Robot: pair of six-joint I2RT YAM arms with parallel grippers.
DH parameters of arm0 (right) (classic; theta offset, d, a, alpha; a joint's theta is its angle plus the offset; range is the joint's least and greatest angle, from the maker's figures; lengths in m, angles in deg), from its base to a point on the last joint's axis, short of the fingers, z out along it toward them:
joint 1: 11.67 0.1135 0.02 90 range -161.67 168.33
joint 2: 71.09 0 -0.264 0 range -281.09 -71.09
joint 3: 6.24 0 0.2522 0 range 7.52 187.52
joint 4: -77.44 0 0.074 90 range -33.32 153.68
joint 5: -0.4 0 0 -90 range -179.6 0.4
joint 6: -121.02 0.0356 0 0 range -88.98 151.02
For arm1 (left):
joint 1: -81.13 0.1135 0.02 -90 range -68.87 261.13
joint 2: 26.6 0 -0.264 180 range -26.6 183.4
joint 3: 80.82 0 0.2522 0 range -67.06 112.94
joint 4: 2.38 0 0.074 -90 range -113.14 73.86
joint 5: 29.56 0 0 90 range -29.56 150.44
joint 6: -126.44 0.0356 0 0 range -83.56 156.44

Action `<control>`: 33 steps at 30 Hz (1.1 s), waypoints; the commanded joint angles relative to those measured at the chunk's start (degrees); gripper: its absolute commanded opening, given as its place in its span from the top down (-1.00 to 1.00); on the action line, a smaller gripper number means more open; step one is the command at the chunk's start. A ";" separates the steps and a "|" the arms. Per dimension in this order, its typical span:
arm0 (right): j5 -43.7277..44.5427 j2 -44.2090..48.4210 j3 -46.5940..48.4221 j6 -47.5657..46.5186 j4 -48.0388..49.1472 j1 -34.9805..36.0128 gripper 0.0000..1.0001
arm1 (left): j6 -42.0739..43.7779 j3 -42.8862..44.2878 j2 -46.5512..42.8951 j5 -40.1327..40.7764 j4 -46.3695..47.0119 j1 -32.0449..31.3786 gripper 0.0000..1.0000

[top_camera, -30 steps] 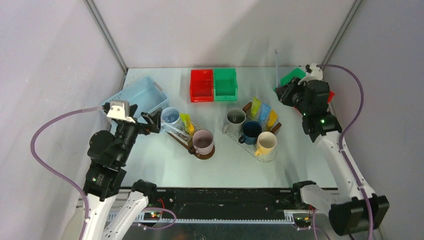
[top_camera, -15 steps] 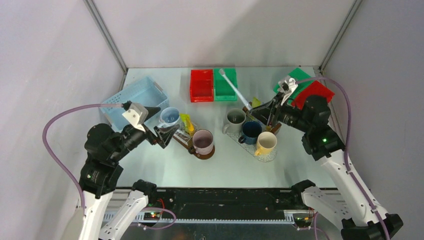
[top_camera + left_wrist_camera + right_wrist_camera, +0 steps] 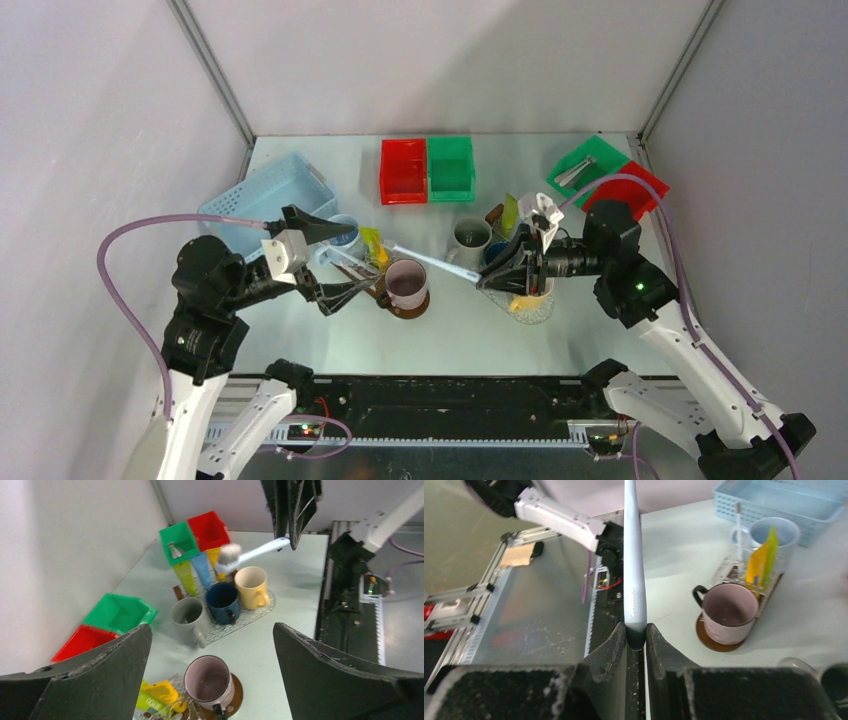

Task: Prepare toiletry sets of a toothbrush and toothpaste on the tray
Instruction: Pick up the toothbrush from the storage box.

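My right gripper [image 3: 484, 282] is shut on the handle end of a pale toothbrush [image 3: 430, 263], held level and pointing left. Its head is over the pink mug [image 3: 406, 281]. The handle [image 3: 634, 570] runs straight out from the shut fingers [image 3: 616, 640] of the right gripper [image 3: 636, 633]. My left gripper [image 3: 352, 258] is open over the left tray [image 3: 358, 277], which holds a yellow tube [image 3: 375, 247] and another toothbrush [image 3: 738, 525]. The left gripper [image 3: 210, 630] has nothing between its fingers. Lime, blue and orange tubes [image 3: 200, 569] lean on the right tray [image 3: 543, 308].
Grey [image 3: 468, 237] and yellow [image 3: 532, 293] mugs stand on the right tray, and a light blue mug [image 3: 766, 532] on the left one. Red [image 3: 403, 171] and green [image 3: 451, 167] bins sit at the back. A blue basket [image 3: 262, 192] is back left. Two more bins [image 3: 610, 178] are back right.
My right arm swung from the back right bins to the middle, lowering the toothbrush from upright to level. The left gripper moved right over the left tray, staying open.
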 commanded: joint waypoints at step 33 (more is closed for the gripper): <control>-5.04 -3.24 0.27 -10.51 -5.92 3.96 1.00 | 4.07 4.86 10.02 -15.36 -7.04 -9.19 0.05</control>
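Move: The right hand holds the toothbrush by its handle; the brush's middle is about 12 cm right of the left hand and 2 back, nearly level. Below the left hand, the pink mug lies 7 cm right and 1 ahead, and the yellow toothpaste 8 cm straight ahead. From the right hand, the left gripper is 19 cm left, 5 ahead and slightly higher; the grey mug is 15 cm straight ahead, well below. Left hand swings clockwise, about 6 cm back and right, half-closing around the toothbrush head; right holds on, sinking. ##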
